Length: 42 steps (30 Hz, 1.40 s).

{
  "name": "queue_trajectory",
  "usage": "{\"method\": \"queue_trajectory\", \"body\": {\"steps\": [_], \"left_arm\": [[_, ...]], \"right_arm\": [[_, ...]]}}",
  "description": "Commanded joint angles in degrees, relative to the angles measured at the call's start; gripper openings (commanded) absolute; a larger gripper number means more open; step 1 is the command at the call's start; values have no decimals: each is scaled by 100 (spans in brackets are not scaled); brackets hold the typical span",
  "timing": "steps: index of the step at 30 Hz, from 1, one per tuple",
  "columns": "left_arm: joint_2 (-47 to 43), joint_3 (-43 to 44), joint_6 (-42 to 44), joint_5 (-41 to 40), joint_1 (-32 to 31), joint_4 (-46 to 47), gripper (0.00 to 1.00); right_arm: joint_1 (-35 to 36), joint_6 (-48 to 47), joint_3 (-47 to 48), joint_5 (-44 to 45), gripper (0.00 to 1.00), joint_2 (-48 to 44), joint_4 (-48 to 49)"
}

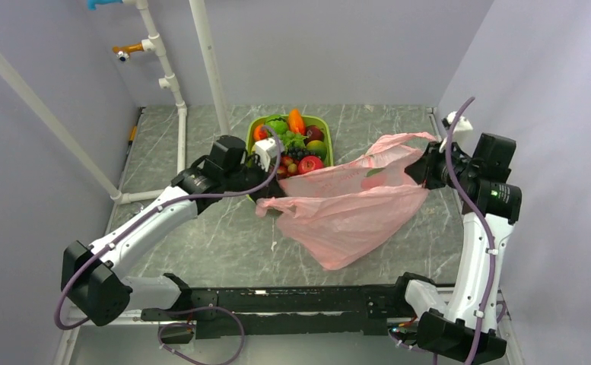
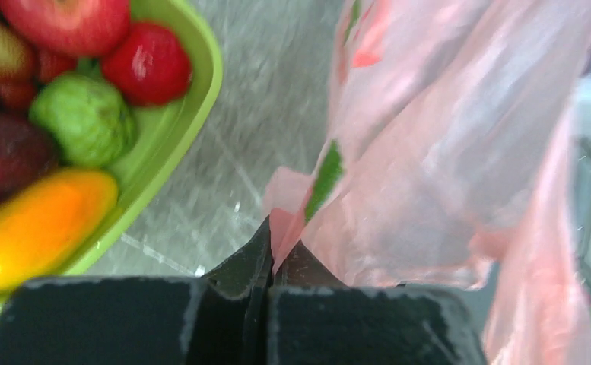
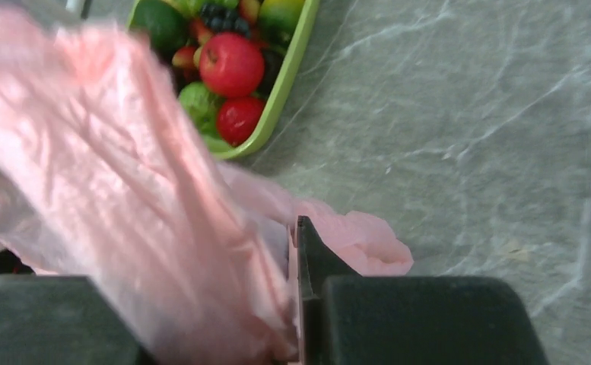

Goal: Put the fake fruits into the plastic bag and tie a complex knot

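Observation:
The pink plastic bag (image 1: 349, 209) hangs stretched between my two grippers over the middle of the table, sagging toward the front. My left gripper (image 1: 260, 192) is shut on the bag's left edge (image 2: 284, 228), just in front of the tray. My right gripper (image 1: 416, 169) is shut on the bag's right end (image 3: 277, 251), where pink film bunches around its fingers. The fake fruits (image 1: 296, 144) lie heaped in the lime-green tray (image 1: 252, 131): a red apple (image 3: 231, 63), a green fruit (image 2: 87, 118) and an orange-yellow one (image 2: 37, 228) among them. No knot is in view.
The tray stands at the back centre, its rim (image 2: 201, 99) close to my left gripper. White pipes (image 1: 174, 84) rise along the back left. Purple walls close in the table at the back and right. A black rail (image 1: 292, 300) runs along the near edge.

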Motion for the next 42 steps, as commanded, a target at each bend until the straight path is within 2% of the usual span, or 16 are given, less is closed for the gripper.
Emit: {"method": "queue_trajectory", "body": {"steps": [1, 2, 3, 4, 11, 15, 18, 20, 23, 27, 28, 31, 33, 36, 40, 42], "left_arm": [[-344, 104, -205, 1593, 183, 1973, 0], [-223, 311, 70, 1751, 109, 1859, 0], [-81, 566, 370, 1876, 84, 1624, 0], [64, 751, 591, 2076, 79, 1458, 0], [534, 1177, 1500, 2921, -259, 1026, 0], [651, 1287, 1651, 3087, -359, 1100, 0], [854, 1587, 2267, 3133, -468, 560, 0], [936, 1749, 2516, 3110, -526, 318, 0], [954, 1790, 2582, 3063, -529, 367, 0], [888, 1735, 2703, 2948, -524, 175, 0], [836, 1631, 2705, 2899, -512, 207, 0], [710, 1361, 2678, 2660, -495, 393, 0], [766, 1377, 2582, 2531, -484, 461, 0], [953, 1464, 2338, 2403, -482, 644, 0], [1096, 1432, 1977, 2285, -442, 830, 0], [1124, 1338, 1867, 2155, -390, 907, 0]], "right_arm": [[-57, -1889, -478, -920, 44, -141, -826], [-53, -2228, -564, -904, 66, -171, -879], [-47, -2366, -615, -819, 93, -213, -838], [-30, -2501, -615, -728, 99, -242, -767], [160, -2761, -356, -405, 100, -318, 76], [689, -2890, -451, -155, 100, -268, 463], [1338, -2988, -570, 421, 100, -316, 943], [1438, -3089, -584, 680, 100, -266, 1112], [1469, -3157, -397, 897, 100, -17, 882], [1281, -3273, 48, 2100, 99, 456, 291], [992, -3542, 244, 1925, 99, 541, -73], [-167, -5179, 802, 114, 99, 520, -1692], [-281, -6055, 933, -439, 99, 417, -2823], [-194, -6096, 612, -404, 99, 198, -2911], [-167, -4924, 423, 250, 99, 308, -2039], [-180, -4895, 422, 438, 99, 516, -2152]]}}
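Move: The plastic bag hangs between the hands, each still pinching an end of its mouth. Its middle lies about 15 cm right of the left hand, level forward and 4 cm lower, and some 14 cm left, 4 cm back and 13 cm below the right hand. The fruit basket's middle is roughly 24 cm ahead, 2 cm right and 18 cm below the left hand; its mango lies about 15 cm ahead, 5 cm left and 17 cm below that hand. The bag's right end is let out of the right hand's pinch: those fingers spread wide as that hand dips about 5 cm and draws back a little, then it works forward, sweeps right and pulls back along the mouth, rolling left side down some 35 degrees. Still gripping its corner, the left hand lifts, shifts 7 cm right and swings clockwise. ##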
